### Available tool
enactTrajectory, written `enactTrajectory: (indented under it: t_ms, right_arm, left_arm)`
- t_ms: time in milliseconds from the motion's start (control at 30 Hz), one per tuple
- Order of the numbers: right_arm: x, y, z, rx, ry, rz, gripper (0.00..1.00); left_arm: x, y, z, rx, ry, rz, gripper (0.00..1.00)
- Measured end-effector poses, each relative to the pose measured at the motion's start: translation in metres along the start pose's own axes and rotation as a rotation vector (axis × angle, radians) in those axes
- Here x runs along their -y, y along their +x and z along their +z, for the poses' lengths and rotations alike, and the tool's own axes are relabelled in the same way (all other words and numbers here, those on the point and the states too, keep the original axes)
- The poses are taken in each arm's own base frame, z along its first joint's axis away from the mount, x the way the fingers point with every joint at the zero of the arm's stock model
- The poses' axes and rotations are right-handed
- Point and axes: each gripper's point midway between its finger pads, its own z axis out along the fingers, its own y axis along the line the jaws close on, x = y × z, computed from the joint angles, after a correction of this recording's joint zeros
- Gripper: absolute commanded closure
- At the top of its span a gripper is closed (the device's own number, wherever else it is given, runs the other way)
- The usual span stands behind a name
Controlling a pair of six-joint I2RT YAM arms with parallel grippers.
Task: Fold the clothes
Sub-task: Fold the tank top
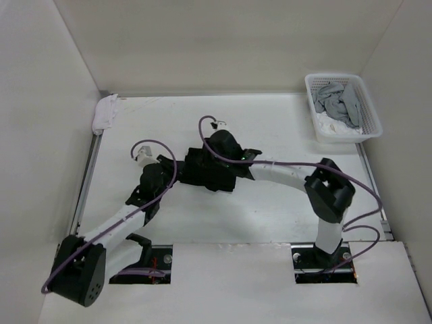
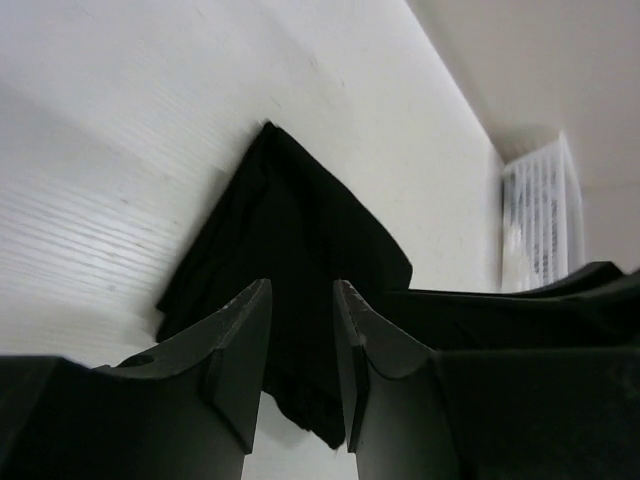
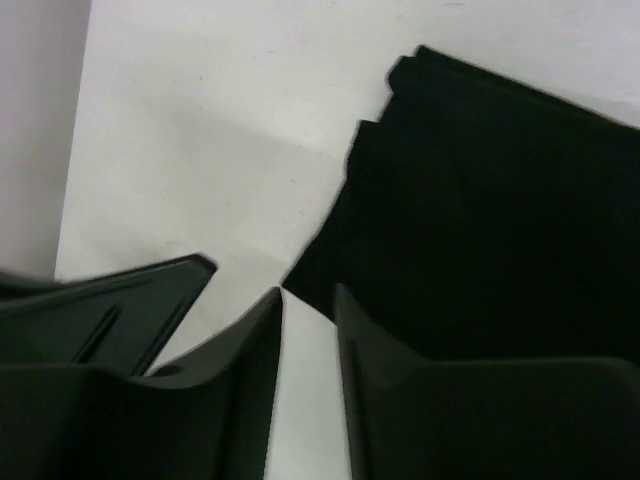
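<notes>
The clothes (image 1: 210, 175), a black garment, lie bunched in a flat heap on the white table between my two grippers. In the left wrist view the black fabric (image 2: 300, 230) spreads under and beyond my left gripper (image 2: 302, 290), whose jaws stand apart with cloth showing through the gap. In the right wrist view a folded edge of the clothes (image 3: 500, 200) lies to the right of my right gripper (image 3: 308, 292). That gripper is closing, with bare table between its fingers and the fabric's corner just at its fingertips. From above, the left gripper (image 1: 172, 169) and the right gripper (image 1: 201, 160) meet over the garment.
A white basket (image 1: 370, 111) with grey and white garments (image 1: 337, 101) stands at the back right; it also shows in the left wrist view, basket (image 2: 540, 215). A small white cloth (image 1: 106, 111) lies in the back left corner. White walls enclose the table.
</notes>
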Motion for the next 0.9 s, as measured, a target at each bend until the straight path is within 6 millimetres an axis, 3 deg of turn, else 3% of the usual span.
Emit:
enactTrajectory:
  t_ms: [67,167,267,333,567,700,900]
  right_arm:
    - [0.013,-0.008,-0.022,0.03,-0.005,0.013,0.88]
    - [0.041,-0.028,-0.043,0.091,-0.002,0.046,0.92]
    - [0.076,-0.033,-0.045,0.116,0.023,0.074,0.91]
    - [0.1,-0.023,-0.04,0.092,0.05,0.092,0.91]
    - [0.15,0.002,-0.011,0.003,0.088,0.176,0.91]
    - [0.167,-0.005,-0.01,0.014,0.113,0.239,0.91]
    - [0.182,-0.019,-0.012,0.049,0.133,0.293,0.9]
  left_arm:
    - [0.012,0.019,0.007,-0.057,0.008,0.045,0.7]
    - [0.029,0.049,0.022,-0.135,0.024,0.103,0.72]
    - [0.03,0.071,0.036,-0.178,0.017,0.133,0.72]
    - [0.02,0.079,0.041,-0.193,-0.01,0.144,0.72]
    - [-0.013,0.078,0.05,-0.18,-0.09,0.129,0.72]
    - [-0.037,0.081,0.047,-0.178,-0.143,0.101,0.71]
    - [-0.036,0.074,0.04,-0.151,-0.123,0.068,0.67]
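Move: The folded tank top lies under and between the hands. From the left hand its middle is about 12 cm to the right, some 3 cm ahead and 9 cm below. From the right hand, which is above the cloth's left part, the middle is about 6 cm to the right, level front to back, and 9 cm below. The cloth's far right corner lies some 15 cm to the right of this hand, 6 cm ahead and 9 cm below. Over the tank top the right hand shuts its fingers and sweeps about 15 cm to the right and 6 cm forward, lifting a little before sinking 8 cm to the cloth's far right corner, where the closed tips seem to touch. The left hand swings right, then drops about 8 cm and eases partly back left, ending low over the cloth's near left part, tips still partly open. ##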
